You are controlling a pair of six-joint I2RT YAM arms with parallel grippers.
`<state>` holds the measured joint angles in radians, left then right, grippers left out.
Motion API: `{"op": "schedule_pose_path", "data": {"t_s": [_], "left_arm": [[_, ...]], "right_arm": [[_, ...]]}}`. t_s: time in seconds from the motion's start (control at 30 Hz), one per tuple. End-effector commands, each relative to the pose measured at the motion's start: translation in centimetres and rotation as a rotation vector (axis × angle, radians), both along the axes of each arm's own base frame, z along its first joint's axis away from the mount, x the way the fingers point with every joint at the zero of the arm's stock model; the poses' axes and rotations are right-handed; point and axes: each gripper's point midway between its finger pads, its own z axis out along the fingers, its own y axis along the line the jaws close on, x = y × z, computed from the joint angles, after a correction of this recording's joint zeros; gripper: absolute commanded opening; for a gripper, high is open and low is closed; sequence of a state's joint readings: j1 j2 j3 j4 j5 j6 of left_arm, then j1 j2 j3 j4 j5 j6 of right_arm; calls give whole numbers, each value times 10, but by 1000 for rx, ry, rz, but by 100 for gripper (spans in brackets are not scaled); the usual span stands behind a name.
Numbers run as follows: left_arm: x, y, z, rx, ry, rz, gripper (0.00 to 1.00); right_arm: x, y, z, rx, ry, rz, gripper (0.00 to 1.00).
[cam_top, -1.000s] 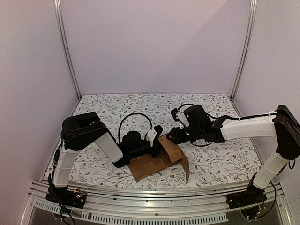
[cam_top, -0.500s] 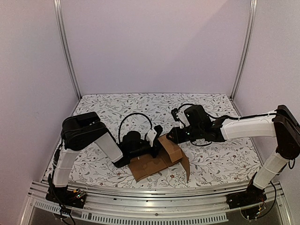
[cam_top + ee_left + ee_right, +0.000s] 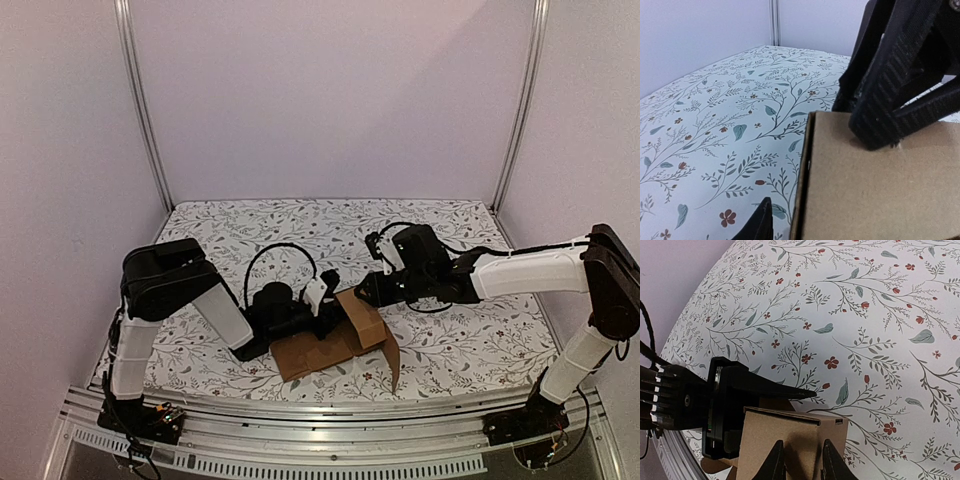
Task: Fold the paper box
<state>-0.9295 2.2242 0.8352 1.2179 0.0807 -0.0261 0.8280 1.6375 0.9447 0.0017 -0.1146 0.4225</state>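
Note:
The paper box is a brown cardboard sheet, partly folded, lying near the front middle of the table. One panel is raised at its right and a flap stands at the front. My left gripper is at the raised panel's left edge, open. Its one visible finger stands a small gap off the cardboard edge; the other finger is hidden. My right gripper reaches in from the right. Its fingers are slightly apart, and one tip rests on the face of the raised panel, the other past its edge.
A floral cloth covers the table. Lilac walls and metal posts close it in at the back and sides. An aluminium rail runs along the front edge. A black cable loops over the left arm.
My left gripper has opened and drawn back a little to the left, off the cardboard wall. The right gripper has stayed on the panel.

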Motion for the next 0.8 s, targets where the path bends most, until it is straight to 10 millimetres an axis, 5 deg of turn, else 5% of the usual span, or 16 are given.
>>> {"op": "schedule_pose_path", "data": {"t_s": [0.0, 0.1, 0.4, 0.77], "left_arm": [[-10, 5, 15, -12, -29, -2, 35], [-11, 7, 13, -14, -21, 0, 32], [-11, 1, 20, -19, -23, -23, 4], [-4, 16, 27, 18, -17, 60, 0]], "right_arm": [[-5, -8, -7, -25, 20, -3, 24], [-5, -8, -7, -24, 21, -3, 24], [-7, -12, -9, -31, 35, -16, 24], [-2, -31, 44, -42, -74, -53, 50]]}}
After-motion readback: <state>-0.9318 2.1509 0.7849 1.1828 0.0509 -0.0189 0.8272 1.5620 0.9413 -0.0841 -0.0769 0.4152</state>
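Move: Right between the left hand's slightly parted fingers lies the left end of the box's far wall, its middle about 3 cm to the right and 1 cm ahead. The folded box end centres some 6 cm to the right and 1 cm back, and the flat panel lies about 8 cm back and 4 cm left, 4 cm lower. From the right hand, whose fingers straddle the upper corner, the box end sits about 5 cm back, 1 cm left and 5 cm below. Easing back left along the far wall by about 1 cm, the left hand shuts its fingers to pinch the doubled cardboard near the end, then starts to lift, roughly 1 cm up. The right hand stays put at the upper corner at first, then opens its fingers wider and draws off upward and to the right, about 1.5 cm each way. ##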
